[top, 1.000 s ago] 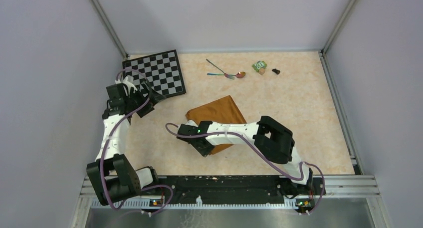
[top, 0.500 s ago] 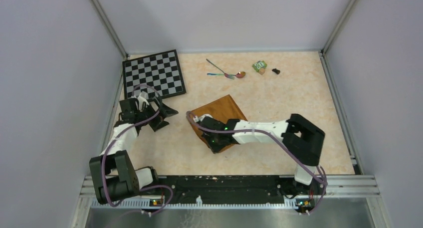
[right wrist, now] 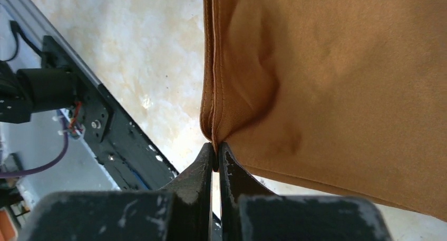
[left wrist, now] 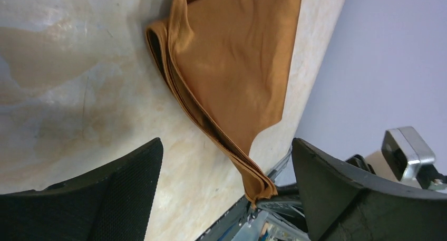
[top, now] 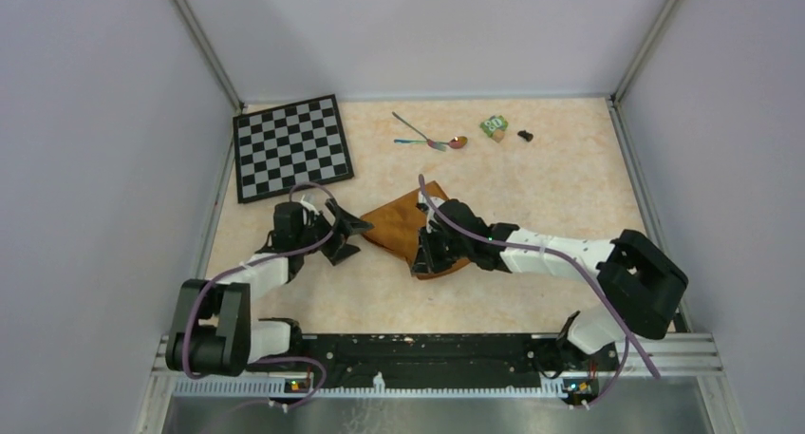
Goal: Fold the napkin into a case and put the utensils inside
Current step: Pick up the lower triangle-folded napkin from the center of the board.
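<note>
The napkin is a folded orange-brown cloth in several layers at mid-table. My right gripper is shut on its near corner; the right wrist view shows the fingertips pinching the layered edge of the napkin. My left gripper stands open just left of the cloth, and the napkin's folded edge runs between its wide-apart fingers without touching them. The utensils lie at the back: a spoon and a second thin piece, both far from either gripper.
A black-and-white chessboard lies at the back left. A small green block and a small black object sit to the right of the utensils. Metal frame rails border the table on all sides.
My left arm swung from the chessboard down and right to the napkin's left side, staying open. My right gripper stayed shut on the napkin corner and moved up, lifting the corner with it.
</note>
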Robot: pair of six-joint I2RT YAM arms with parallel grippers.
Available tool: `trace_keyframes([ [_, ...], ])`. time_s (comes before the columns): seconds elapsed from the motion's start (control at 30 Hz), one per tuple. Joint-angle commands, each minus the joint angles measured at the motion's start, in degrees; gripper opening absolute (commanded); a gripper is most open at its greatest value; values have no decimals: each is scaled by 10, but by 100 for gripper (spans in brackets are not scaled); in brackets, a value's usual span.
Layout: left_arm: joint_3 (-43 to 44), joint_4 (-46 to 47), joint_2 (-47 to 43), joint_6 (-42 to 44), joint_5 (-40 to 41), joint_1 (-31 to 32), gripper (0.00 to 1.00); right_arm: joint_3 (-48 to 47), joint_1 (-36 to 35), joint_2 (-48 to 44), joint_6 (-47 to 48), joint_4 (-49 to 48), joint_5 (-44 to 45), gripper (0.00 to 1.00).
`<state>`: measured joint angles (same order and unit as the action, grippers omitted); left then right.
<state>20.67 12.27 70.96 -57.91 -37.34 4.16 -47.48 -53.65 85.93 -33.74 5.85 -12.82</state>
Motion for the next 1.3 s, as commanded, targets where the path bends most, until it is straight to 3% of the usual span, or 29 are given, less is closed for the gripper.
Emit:
trace_keyframes([
  [0.0,19,65,31,-44,83,24,92,26,28,-51,-13,-75,-44,0],
  [0.17,53,57,80,-40,104,42,76,49,47,-69,-10,-88,-60,0],
  [0.47,106,-23,93,-28,182,82,57,81,66,-82,-11,-122,-86,0],
  [0.63,109,-70,72,-45,229,102,63,86,76,-85,-12,-132,-96,0],
  [0.77,72,-73,29,-82,248,103,72,87,80,-86,-12,-138,-102,0],
  [0.9,49,-50,12,-95,254,103,73,89,81,-85,-12,-142,-105,0],
  [1.07,64,4,78,-94,214,104,67,91,81,-82,-13,-152,-113,0],
  [1.27,75,19,108,-87,228,106,57,98,81,-82,-13,-160,-120,0],
])
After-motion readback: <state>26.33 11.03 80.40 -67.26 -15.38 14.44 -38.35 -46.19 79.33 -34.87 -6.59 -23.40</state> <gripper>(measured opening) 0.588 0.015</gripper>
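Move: The napkin's left corner, which the open left hand goes for, lies about 5 cm ahead of it, level sideways and some 6 below. From that hand the napkin's middle is about 11 cm to the right and 2 ahead, the utensils 22 ahead and 14 right, and the chessboard 20 ahead and 15 left. From the right hand, which already pinches the near edge, the left corner is about 10 cm ahead, 11 left and 6 below. The right hand keeps its pinch on the napkin's near edge and draws it about 2 cm up and slightly to the right. The left hand reaches forward and down towards the left corner, jaws narrowing, eases back a little as they widen, then sinks while narrowing again: net some 4 cm down and 3 forward, turning about 10 degrees counter-clockwise, jaws still open. ##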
